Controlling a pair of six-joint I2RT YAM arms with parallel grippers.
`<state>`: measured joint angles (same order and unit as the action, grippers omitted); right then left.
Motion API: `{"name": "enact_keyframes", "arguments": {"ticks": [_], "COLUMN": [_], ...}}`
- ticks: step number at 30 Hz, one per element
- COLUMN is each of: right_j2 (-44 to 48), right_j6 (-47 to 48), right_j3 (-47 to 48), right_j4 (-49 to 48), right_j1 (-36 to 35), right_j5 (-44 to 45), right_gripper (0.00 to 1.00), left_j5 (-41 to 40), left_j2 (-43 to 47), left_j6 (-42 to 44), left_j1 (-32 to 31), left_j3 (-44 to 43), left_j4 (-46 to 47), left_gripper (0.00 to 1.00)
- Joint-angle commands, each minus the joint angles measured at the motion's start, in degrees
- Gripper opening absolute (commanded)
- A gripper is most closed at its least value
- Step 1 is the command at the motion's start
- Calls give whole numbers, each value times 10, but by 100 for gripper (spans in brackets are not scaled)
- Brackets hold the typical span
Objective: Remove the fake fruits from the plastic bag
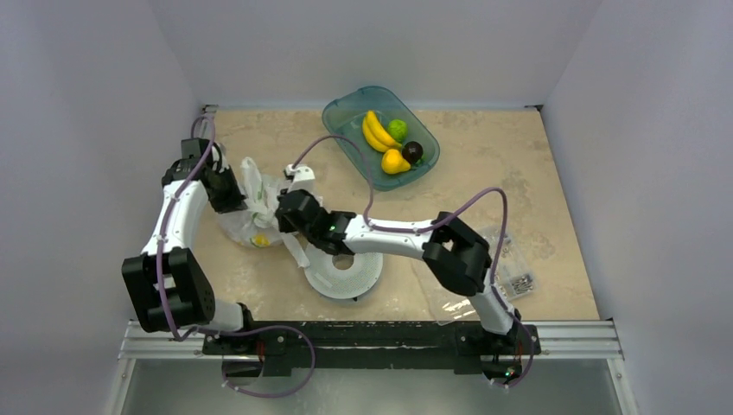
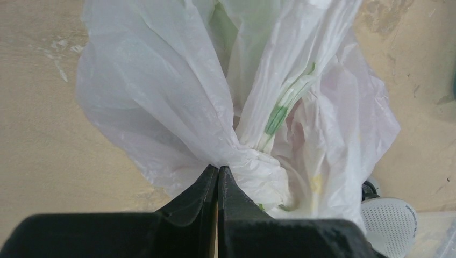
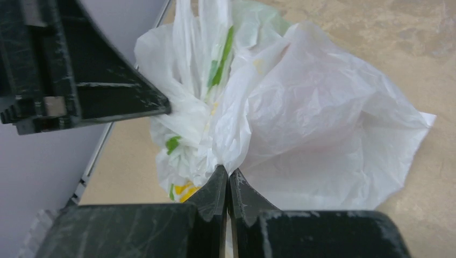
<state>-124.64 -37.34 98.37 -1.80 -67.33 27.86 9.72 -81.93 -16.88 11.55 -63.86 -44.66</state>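
Observation:
The white crinkly plastic bag (image 1: 253, 207) with green and yellow prints stands bunched on the table at the left. My left gripper (image 1: 235, 201) is shut on a gathered fold of the bag (image 2: 253, 161) from its left side, jaws (image 2: 218, 167) pressed together on the film. My right gripper (image 1: 280, 213) is shut on the bag's film (image 3: 301, 107) from the right, tips (image 3: 227, 171) pinching a fold. A faint pink tint shows through the film; the fake fruits inside are otherwise hidden. A green fruit (image 1: 397, 130) and a yellow fruit (image 1: 394, 162) lie in the teal tray (image 1: 341, 112).
The tray at the back also holds a banana bunch (image 1: 374, 131) and a dark plum (image 1: 412, 151). A white perforated disc (image 1: 344, 272) lies just under the right forearm. A clear bag of screws (image 1: 519, 281) lies at the right. The left wall is close behind the bag.

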Motion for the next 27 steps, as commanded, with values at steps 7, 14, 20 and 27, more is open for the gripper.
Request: {"name": "enact_keyframes", "arguments": {"ticks": [7,14,20,27], "right_j2": [155,147,183,186], "right_j6": [-232,-302,-204,117], "right_j3": [-343,-396,-341,-181], "right_j4": [-386,-505,-314,22], "right_j1": [127,165,162,94], "right_j5": [-301,-380,-323,-79], "right_gripper": [0,0,9,67], "left_j5": [-71,-51,-30,-9], "left_j2": [71,54,42,34], "left_j6": [-4,-3,-3,-2], "left_j1": [23,30,29,28], "left_j3": [10,6,5,-1], "left_j4": [31,26,25,21], "left_gripper": [0,0,0,0]}}
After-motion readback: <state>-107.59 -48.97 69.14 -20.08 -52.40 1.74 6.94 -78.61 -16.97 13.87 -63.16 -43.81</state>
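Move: Both hands already pinch the white bag. Its bulk lies about 2 cm to the right hand's left, level ahead with that hand and some 9 cm below it. From the right hand, the white reel lies about 15 cm right and 10 cm back, and the fruit basket about 25 cm right and 20 cm ahead. From the left hand, the bag's middle is some 6 cm to the right and 7 cm below. Still pinching bag plastic, the right hand hauls it about 9 cm to the right, away from the left gripper, its wrist rolling left side up and tipping down some 40 degrees. It then stops, opens roughly halfway to let go, and unrolls by about half. The left hand keeps its pinch, drawing 2 cm or so left and up before easing partly back down. ##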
